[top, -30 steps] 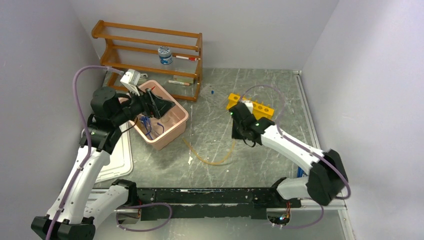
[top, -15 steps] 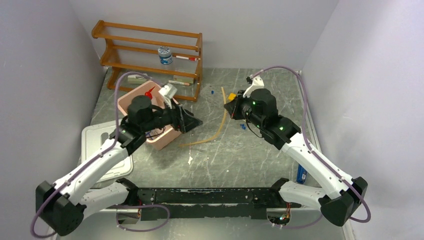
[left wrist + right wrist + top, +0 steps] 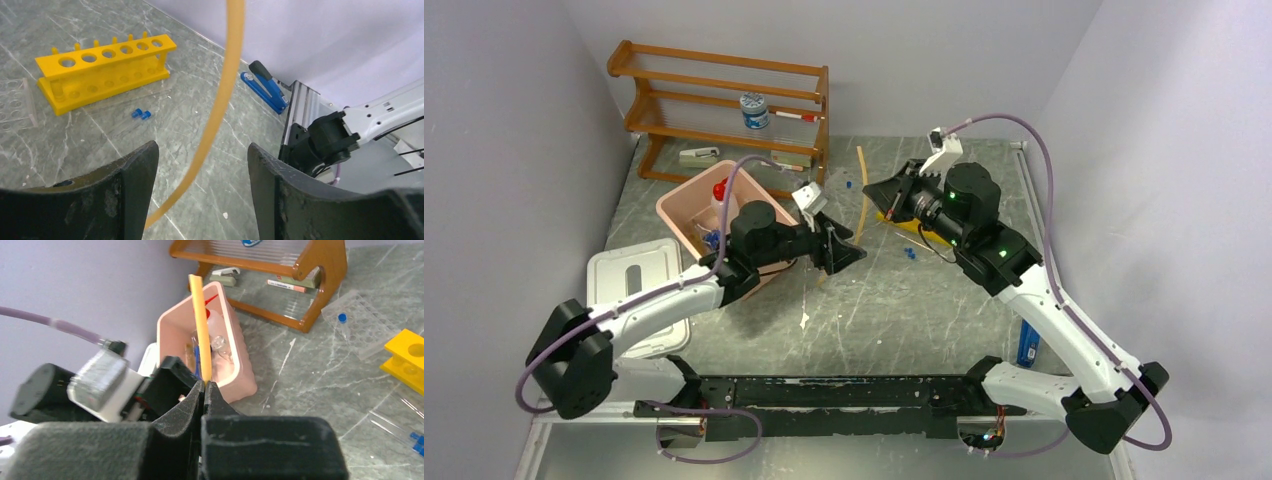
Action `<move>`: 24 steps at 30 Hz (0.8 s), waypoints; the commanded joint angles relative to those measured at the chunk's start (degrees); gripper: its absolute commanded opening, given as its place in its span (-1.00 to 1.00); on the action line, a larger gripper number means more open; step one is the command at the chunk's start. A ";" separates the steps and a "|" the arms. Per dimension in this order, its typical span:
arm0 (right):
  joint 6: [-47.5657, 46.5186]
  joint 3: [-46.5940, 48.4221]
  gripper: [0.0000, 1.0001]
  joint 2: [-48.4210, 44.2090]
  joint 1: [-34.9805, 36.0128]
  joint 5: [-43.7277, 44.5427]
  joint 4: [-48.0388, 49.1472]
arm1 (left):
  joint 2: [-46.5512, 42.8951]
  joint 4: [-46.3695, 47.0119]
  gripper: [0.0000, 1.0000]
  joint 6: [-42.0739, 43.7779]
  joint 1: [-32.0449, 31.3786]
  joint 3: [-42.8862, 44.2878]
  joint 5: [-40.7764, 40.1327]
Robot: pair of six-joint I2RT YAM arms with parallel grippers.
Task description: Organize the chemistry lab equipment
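My right gripper (image 3: pixel 871 196) is shut on the amber tubing (image 3: pixel 860 170) and holds it above the table; the shut jaws also show in the right wrist view (image 3: pixel 204 384), with the tubing (image 3: pixel 200 315) rising from them. The tubing (image 3: pixel 220 100) hangs down between the open jaws of my left gripper (image 3: pixel 202 150), which sits mid-table (image 3: pixel 852 252) and touches nothing. The yellow holed rack (image 3: pixel 105 70) stands on the table, with blue-capped thin tubes (image 3: pixel 141 114) lying near it. The pink bin (image 3: pixel 686 205) holds the red-nozzled bottle (image 3: pixel 720 190) and the blue goggles (image 3: pixel 712 238).
A wooden shelf (image 3: pixel 724 100) with a jar (image 3: pixel 754 110) stands at the back left. A white lid (image 3: pixel 629 280) lies left of the bin. A clear tube rack (image 3: pixel 360 320) sits by the yellow rack. A blue-handled tool (image 3: pixel 265 90) lies near the right arm's base.
My left gripper has swung from over the pink bin to mid-table. My right gripper has lifted the tubing off the table, so it now hangs between the left jaws.
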 commanded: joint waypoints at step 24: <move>5.16 9.85 0.33 6.39 -0.67 12.39 -11.65 | -6.58 -15.15 -0.91 4.66 -3.71 11.01 -10.47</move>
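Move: The rubber tube, pinched in the right hand's fingers, hangs down past the open left fingers. The stretch that the left hand goes for lies about 3 cm to its right, 1 ahead and 2 below. The left hand itself is some 4 cm back from the right hand, 3 left and 10 below. From the left hand the yellow rack stands roughly 17 cm ahead, 16 right and 21 below, and the pink tub 8 ahead, 26 left and 17 below. The hanging tube changes hands: the left gripper eases about 3 cm right and 2 down around it, shuts on it, then lifts some 8 cm while drawing slightly back and left. The right hand, after rising a little, sinks about 4 cm and goes 3 forward, turning some 10 degrees clockwise, and opens to let go. ##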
